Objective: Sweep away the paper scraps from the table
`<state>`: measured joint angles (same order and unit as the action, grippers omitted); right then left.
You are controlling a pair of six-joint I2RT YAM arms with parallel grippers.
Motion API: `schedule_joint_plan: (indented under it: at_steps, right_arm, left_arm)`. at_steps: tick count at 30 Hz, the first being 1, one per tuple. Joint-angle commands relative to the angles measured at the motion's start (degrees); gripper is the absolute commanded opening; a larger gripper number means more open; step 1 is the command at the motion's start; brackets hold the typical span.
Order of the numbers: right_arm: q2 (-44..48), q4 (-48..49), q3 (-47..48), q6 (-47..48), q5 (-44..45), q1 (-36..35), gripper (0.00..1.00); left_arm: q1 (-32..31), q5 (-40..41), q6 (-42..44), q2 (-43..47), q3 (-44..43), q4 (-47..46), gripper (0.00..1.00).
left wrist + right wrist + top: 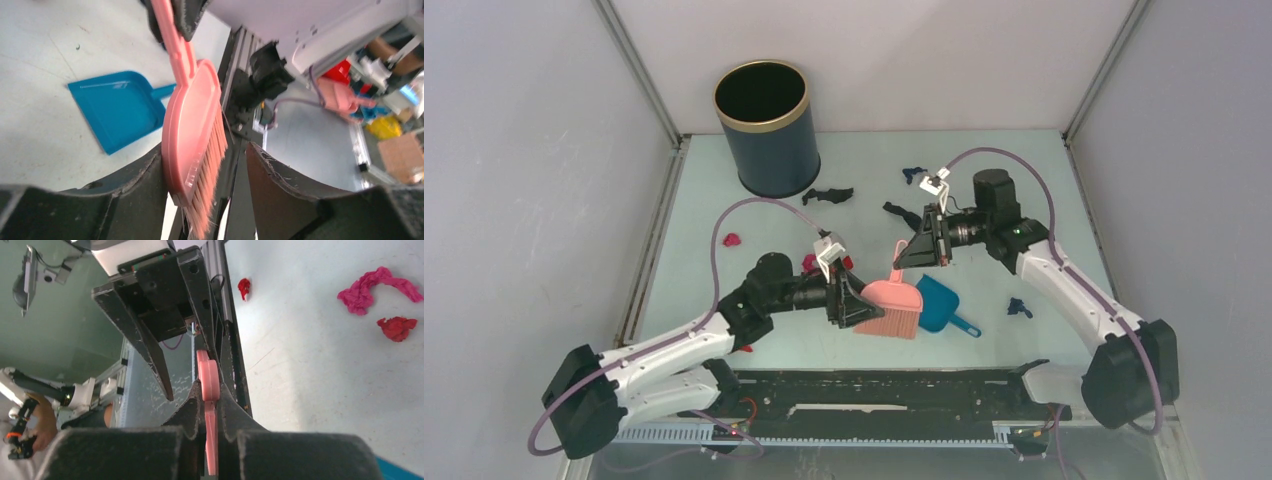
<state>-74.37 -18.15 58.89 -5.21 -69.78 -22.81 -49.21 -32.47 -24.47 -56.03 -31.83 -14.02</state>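
Note:
A pink hand brush (894, 305) hangs above the table (1024, 200), and my right gripper (921, 250) is shut on its handle (209, 380). My left gripper (205, 170) stands open around the brush head (192, 130). The head's back rests against one finger (145, 185); the other finger stands apart from the bristles. A blue dustpan (936, 302) lies on the table just right of the brush. Paper scraps lie scattered: black ones (827, 195), dark blue ones (1020, 307) and pink-red ones (372, 287) (732, 240).
A dark blue bin (766, 128) with a gold rim stands at the back left. White walls and grey rails edge the table. A black rail structure (894, 395) runs along the near edge between the arm bases.

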Motion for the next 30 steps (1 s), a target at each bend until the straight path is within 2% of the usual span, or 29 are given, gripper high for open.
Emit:
schedule_joint_plan:
  at_steps: [1,4,8,15,16,17,19,22,24,25,28,30]
  right_arm:
    - [5.1,24.2,-5.9,-21.7,-2.2,2.7,0.0]
    - [6.6,24.7,-7.1,-22.5,-0.7,3.6,0.0]
    - [7.3,24.3,-7.4,-22.1,-0.2,4.2,0.0]
    - [7.5,19.0,-7.3,-15.9,0.3,4.6,0.0]
    - [7.5,18.5,-7.3,-14.3,-0.2,4.7,0.08]
    - [7.7,14.9,-6.6,-10.8,-0.8,5.0,0.2]
    - [7.7,3.4,-3.4,0.8,-0.2,6.0,0.44]
    - [7.6,-16.7,3.7,21.6,2.5,6.9,0.61]
    - [7.6,-28.6,7.4,33.6,4.7,6.9,0.67]
    - [7.6,-32.2,9.0,36.9,5.5,7.0,0.68]
    - [8.1,-38.3,10.6,42.9,6.2,6.9,0.73]
    - [8.1,-40.4,10.7,44.9,5.0,6.7,0.74]
  left_arm:
    - [0.4,4.8,-16.7,-2.2,6.6,-27.5,0.58]
    - [0.4,4.8,-24.5,-7.7,10.2,-41.2,0.52]
    - [0.4,3.5,-29.6,-13.7,11.4,-51.9,0.31]
    - [0.9,2.1,-29.3,-14.7,11.2,-52.2,0.03]
    - [1.2,1.3,-29.1,-14.0,10.8,-50.2,0.01]
    - [1.4,0.2,-28.3,-12.6,10.0,-46.7,0.0]
    - [1.2,-2.0,-22.6,-9.0,5.7,-29.5,0.0]
    - [0.2,-1.6,-6.3,-3.5,-3.0,3.1,0.0]
    - [-0.2,-1.0,3.1,-1.5,-7.5,20.6,0.0]
    - [-0.1,-1.0,6.3,-0.9,-9.2,26.2,0.0]
    - [-0.1,-4.2,12.8,-0.1,-11.3,35.3,0.0]
    - [-0.2,-5.3,12.6,1.1,-9.9,34.4,0.0]
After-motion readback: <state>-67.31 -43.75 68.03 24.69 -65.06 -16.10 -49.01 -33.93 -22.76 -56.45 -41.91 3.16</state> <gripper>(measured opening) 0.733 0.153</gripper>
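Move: The brush hangs from the right fingers by its handle, its middle about 5 cm back from that hand, 1 cm to its left and 3 cm below. From the open left hand that middle is about 3 cm ahead, 3 cm to the right and 1 cm above. The dustpan lies some 7 cm ahead and 15 cm right of the left hand, 20 cm down; the red scrap 17 cm ahead and 6 cm left, the pink scrap 17 cm ahead and 12 cm left, both down on the table. The brush passes from hand to hand: the left hand edges about 2 cm right onto the head, tipping some 20 degrees, and shuts its fingers on the head's edge, then tips back and draws left, rising slightly. The right hand keeps the handle meanwhile, easing a little forward and up, then opens wide and backs off to the right, about 5 cm in all. ##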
